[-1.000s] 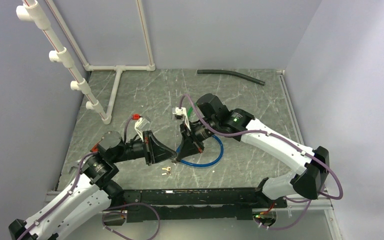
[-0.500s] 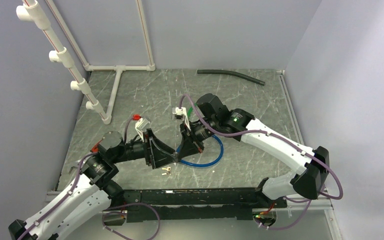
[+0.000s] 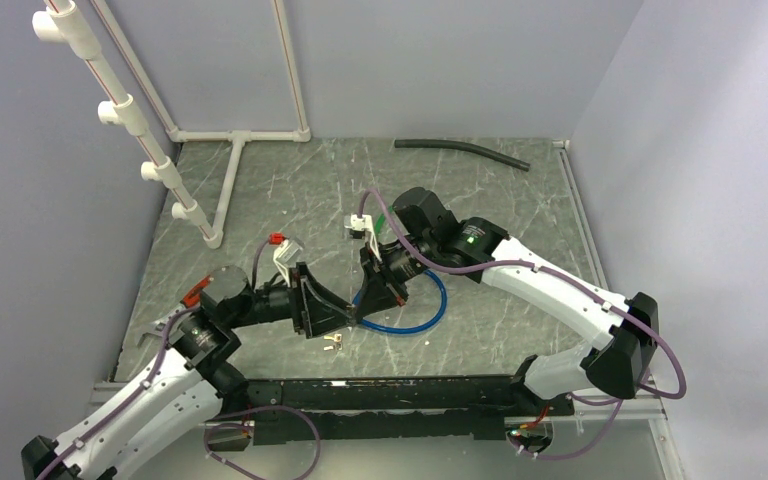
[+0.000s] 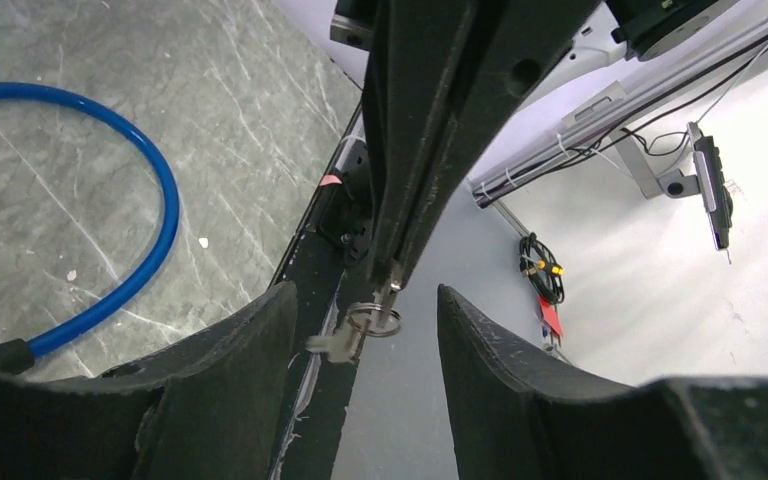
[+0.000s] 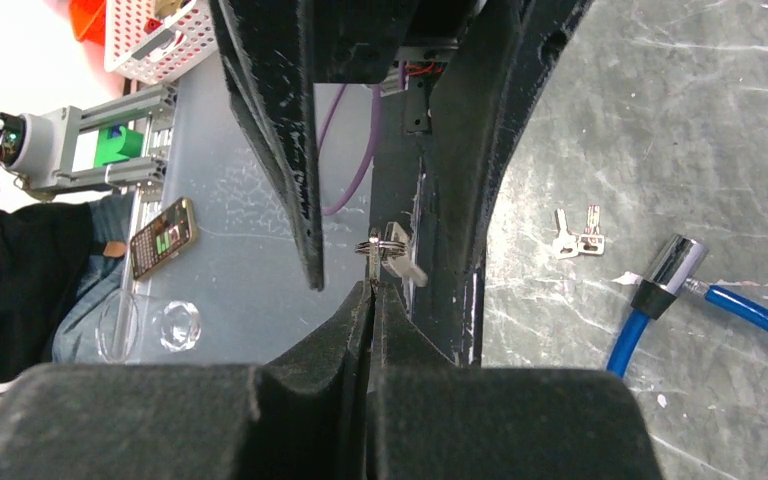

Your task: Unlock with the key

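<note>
A small silver key point(image 5: 373, 262) is pinched in my right gripper point(image 5: 372, 288), which is shut on it. From the key hangs a ring point(image 4: 374, 320) with a second key point(image 4: 336, 345). My left gripper point(image 4: 365, 305) stands open, its two fingers either side of the ring and touching nothing. In the top view both grippers point(image 3: 348, 312) meet tip to tip above the blue cable lock point(image 3: 412, 322). The cable's chrome end point(image 5: 672, 262) lies on the table to the right of the held key.
A loose pair of keys point(image 3: 334, 343) lies on the table just in front of the grippers. A black hose point(image 3: 460, 150) lies at the back, with a white pipe frame point(image 3: 228, 185) at the back left. A black rail point(image 3: 390, 392) runs along the near edge.
My left gripper has opened and let go of the key. The right gripper stays shut on the key in the same place.
</note>
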Robot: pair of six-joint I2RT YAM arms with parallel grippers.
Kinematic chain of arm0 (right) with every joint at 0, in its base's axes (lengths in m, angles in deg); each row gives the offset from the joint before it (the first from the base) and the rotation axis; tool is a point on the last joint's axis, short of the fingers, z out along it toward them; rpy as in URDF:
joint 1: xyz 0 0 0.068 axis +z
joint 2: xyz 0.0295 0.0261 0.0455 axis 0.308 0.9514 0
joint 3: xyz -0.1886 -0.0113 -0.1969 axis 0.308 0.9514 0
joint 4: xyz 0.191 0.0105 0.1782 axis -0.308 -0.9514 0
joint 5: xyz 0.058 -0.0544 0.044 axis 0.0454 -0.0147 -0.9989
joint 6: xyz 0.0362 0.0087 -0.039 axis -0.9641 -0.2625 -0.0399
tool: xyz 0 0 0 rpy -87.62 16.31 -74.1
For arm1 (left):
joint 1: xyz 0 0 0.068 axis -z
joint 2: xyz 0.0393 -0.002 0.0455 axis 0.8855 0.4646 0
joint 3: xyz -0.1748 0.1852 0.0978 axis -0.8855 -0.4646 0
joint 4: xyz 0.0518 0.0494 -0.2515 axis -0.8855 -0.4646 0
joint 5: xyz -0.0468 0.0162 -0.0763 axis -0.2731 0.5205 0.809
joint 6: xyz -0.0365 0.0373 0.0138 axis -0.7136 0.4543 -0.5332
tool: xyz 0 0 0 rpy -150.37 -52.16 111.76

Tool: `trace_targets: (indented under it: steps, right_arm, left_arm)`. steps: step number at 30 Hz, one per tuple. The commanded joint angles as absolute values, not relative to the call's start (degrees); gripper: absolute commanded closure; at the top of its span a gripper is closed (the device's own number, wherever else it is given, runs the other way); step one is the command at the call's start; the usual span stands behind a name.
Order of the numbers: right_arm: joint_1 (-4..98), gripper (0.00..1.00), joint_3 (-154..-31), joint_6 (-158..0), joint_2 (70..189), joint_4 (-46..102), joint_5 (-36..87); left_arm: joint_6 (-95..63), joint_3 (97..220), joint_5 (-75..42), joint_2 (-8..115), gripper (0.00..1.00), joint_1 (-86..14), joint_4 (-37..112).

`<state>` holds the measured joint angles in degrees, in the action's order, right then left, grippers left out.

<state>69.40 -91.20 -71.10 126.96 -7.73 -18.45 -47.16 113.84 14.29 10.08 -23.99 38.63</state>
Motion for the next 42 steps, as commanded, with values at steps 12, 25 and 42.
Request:
trace_targets:
  steps: [12,25,42]
  right_arm:
    - [69.4,1.00,-93.3,-70.3,127.4,-6.5,-18.7]
    - [69.4,1.00,-93.2,-70.5,127.3,-6.7,-18.5]
    - [69.4,1.00,-94.6,-71.1,129.5,-7.0,-18.4]
  left_arm:
    - [-48.1,114.0,16.6,11.3,0.70,-24.0,43.5]
    - [-45.3,117.9,12.2,8.5,0.99,-24.0,30.1]
    - [-41.6,121.8,0.8,7.9,0.92,-24.0,18.1]
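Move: The keys on their ring, pinched by the right fingers, hang between the open left fingers, about 1 cm to the left hand's right and level with it. From the right hand they lie some 1 cm to its left. On the table, roughly 20 cm below the left hand, are the loose keys, about 7 cm to its left and level fore and aft, and the blue lock, some 7 cm ahead and 3 cm left. Left fingers close on the keys the right still pinches, both then easing about 2 cm left-forward and down. ##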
